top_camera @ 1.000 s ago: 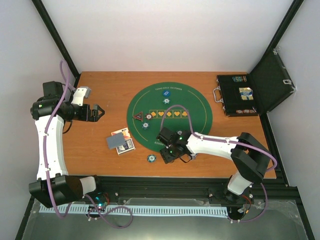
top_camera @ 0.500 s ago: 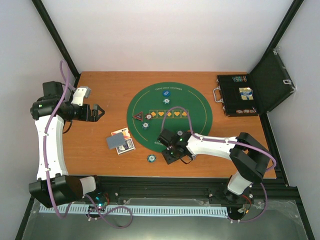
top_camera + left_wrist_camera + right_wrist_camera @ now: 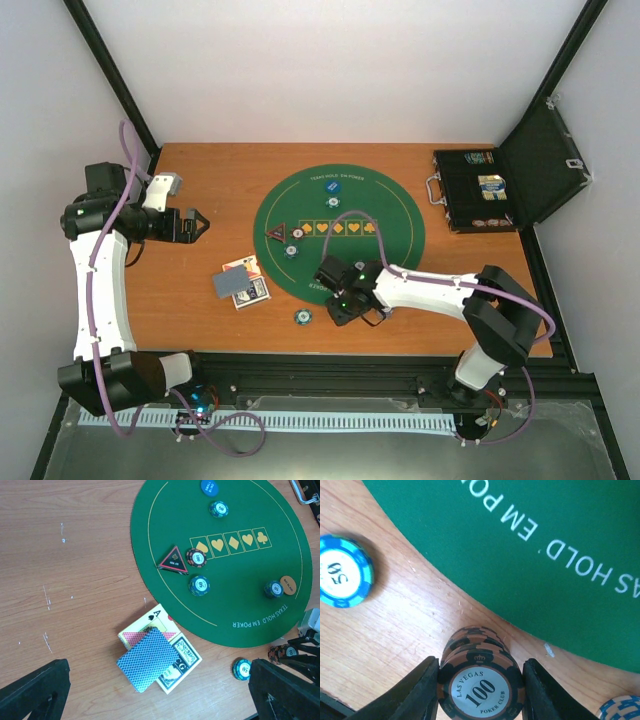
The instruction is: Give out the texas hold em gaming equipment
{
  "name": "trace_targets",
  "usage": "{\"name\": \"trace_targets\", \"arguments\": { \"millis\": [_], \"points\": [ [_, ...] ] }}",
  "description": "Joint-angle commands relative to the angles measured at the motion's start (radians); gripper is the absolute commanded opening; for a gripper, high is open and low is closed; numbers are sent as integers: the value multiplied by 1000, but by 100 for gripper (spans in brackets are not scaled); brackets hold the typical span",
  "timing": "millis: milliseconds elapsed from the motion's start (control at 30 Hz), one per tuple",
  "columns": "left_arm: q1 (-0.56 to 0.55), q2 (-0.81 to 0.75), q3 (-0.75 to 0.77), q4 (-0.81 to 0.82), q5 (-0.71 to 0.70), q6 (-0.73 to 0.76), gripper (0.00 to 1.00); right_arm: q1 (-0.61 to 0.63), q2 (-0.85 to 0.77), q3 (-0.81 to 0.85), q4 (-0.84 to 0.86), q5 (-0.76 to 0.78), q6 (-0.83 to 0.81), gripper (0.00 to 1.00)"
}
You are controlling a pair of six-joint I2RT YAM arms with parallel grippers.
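A short stack of brown-and-black 100 poker chips [image 3: 481, 652] stands on the wood just off the green mat's [image 3: 530, 540] near edge. My right gripper [image 3: 480, 674] is shut on the stack, one finger against each side. A blue 50 chip [image 3: 342, 572] lies to its left. Blue-backed playing cards [image 3: 147, 660] lie face down on face-up cards left of the mat. My left gripper [image 3: 160, 672] hangs open high above them, holding nothing. On the mat are the red-edged triangle marker [image 3: 174, 560], several chips, an orange disc [image 3: 288, 584] and a blue disc [image 3: 209, 487].
The black hinged case [image 3: 478, 190] stands open at the table's far right with more chips inside. Another striped blue chip [image 3: 620, 709] shows at the bottom right of the right wrist view. The right arm stretches across the table's near edge.
The right gripper's fingers have drawn together around the 100 chip stack and it has shifted slightly. The left arm has not moved.
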Motion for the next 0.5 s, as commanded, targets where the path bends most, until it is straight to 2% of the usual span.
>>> {"name": "trace_targets", "arguments": {
  "millis": [0, 233, 467],
  "points": [
    [6, -14, 47, -24, 22, -13, 100, 9, -51, 67, -50, 26, -11, 29],
    [6, -13, 44, -27, 19, -11, 100, -27, -43, 251, -149, 82, -71, 29],
    [6, -11, 48, -27, 16, -9, 100, -241, 92, 513, -189, 83, -193, 29]
  ]
}}
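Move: Just above the 100-chip stack, the right hand already pinches a 100 chip; the 50 chip by the small blind button lies about 28 cm ahead and 2 cm left, with the button 4 cm beyond it. The dealer's 100 chip is some 20 cm ahead and 9 cm left, the big blind's 50 chip 12 cm ahead and 4 cm right. From the left hand, the small blind's 50 chip lies roughly 18 cm ahead, 28 cm right and 26 cm below. Lifting the pinched 100 chip away from its stack, the right hand climbs about 11 cm, at first mostly straight up, then gathering speed forward over the felt for some 9 cm, towards the small blind's 50 chip. Its fingertips swing outward about 10 degrees and the grip stays as it is. ##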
